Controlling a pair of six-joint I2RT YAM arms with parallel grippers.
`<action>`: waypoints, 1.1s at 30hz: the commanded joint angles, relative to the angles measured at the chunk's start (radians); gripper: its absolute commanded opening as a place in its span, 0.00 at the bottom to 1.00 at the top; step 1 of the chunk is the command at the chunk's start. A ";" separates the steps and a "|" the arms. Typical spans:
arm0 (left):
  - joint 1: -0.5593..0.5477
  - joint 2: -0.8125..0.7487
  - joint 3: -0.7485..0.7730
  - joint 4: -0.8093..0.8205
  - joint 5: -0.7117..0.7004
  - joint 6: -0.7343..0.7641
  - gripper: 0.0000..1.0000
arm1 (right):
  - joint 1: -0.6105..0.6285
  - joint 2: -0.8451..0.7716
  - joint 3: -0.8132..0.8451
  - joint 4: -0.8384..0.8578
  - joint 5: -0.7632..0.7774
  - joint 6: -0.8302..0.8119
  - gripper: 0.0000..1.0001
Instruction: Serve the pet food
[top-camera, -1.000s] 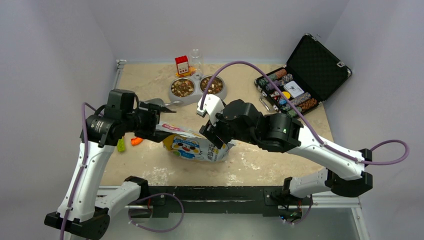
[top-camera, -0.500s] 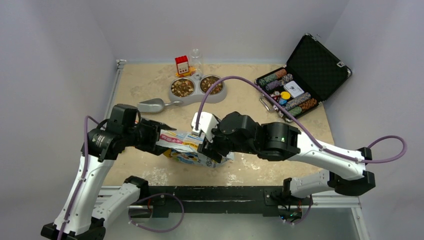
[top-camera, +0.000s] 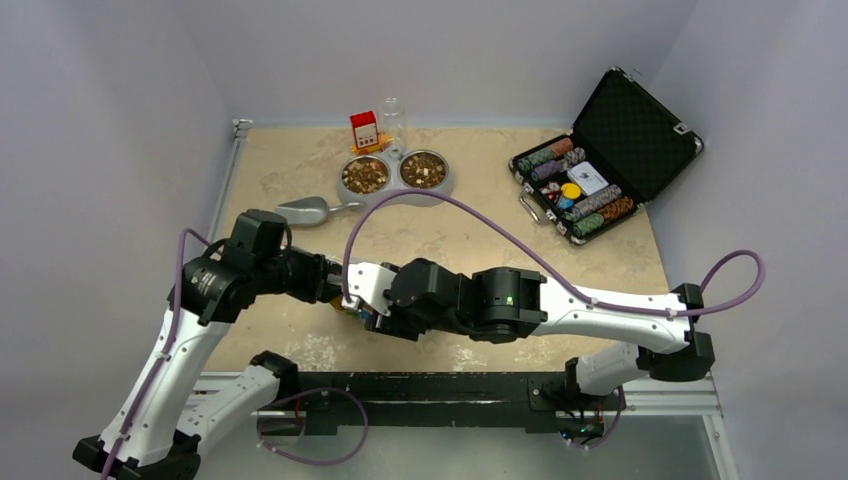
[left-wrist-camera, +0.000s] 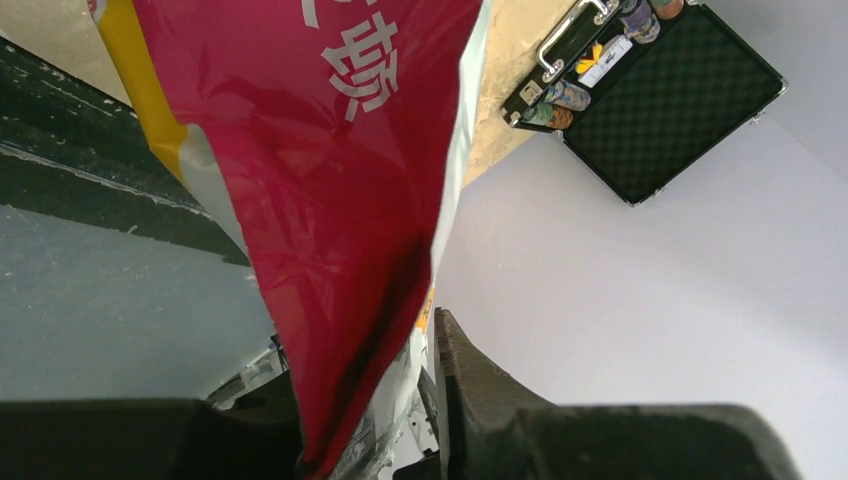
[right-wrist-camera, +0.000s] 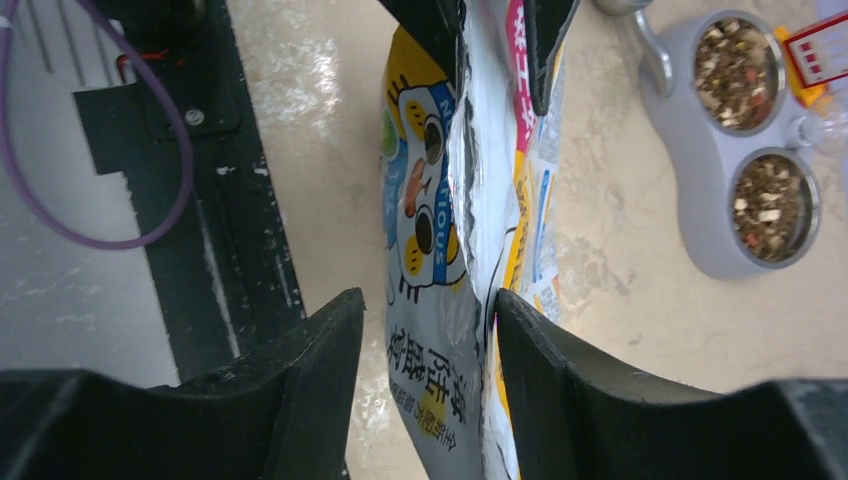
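The pet food bag, white and yellow with a cartoon face, hangs between both grippers; in the top view only a sliver of the bag shows. My left gripper is closing around its upper edge, and the red side of the bag fills the left wrist view between the left gripper's jaws. My right gripper stands open around the bag's lower part, one finger touching it and a gap at the other. Pet food fills both bowls. What the bag holds is hidden.
A metal scoop lies left of the grey double bowl. A small red-and-white box and a clear glass stand behind the bowls. An open black case of poker chips sits at the right. The black frame rail runs close under the bag.
Both arms have drawn toward the near left edge with the bag between them. The left jaws have narrowed around the bag but are still a little open. The right jaws have narrowed a little.
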 joint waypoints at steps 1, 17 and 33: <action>-0.019 0.024 0.003 0.064 -0.014 -0.027 0.27 | 0.018 0.021 0.029 0.102 0.169 -0.033 0.52; -0.013 0.004 0.005 0.137 -0.030 -0.076 0.00 | -0.007 0.139 0.004 0.232 0.381 -0.176 0.16; 0.106 0.792 0.910 -0.104 0.053 0.309 0.00 | -0.221 -0.049 -0.144 0.222 0.477 -0.118 0.00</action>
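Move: Both open grippers already straddle the pet food bag's gathered top. From the left hand the bag's middle lies about 6 cm right, level fore-and-aft and some 13 cm down; from the right hand, about 4 cm ahead, 2 cm left and 14 cm down. From the left hand, on the table roughly 24 cm below, the scoop is about 21 cm ahead and 10 cm left, the double bowl some 27 cm ahead and 7 cm right. Creeping barely a centimetre forward, the left hand shuts on the bag's top while the right works forward and a little left towards it, closing on the folded edge as it nears. With both pinching, they sweep the top forward towards the bowls, veering right and slightly up, left about 10 cm in all and right about 13; the right wrist swings some 25 degrees clockwise. ##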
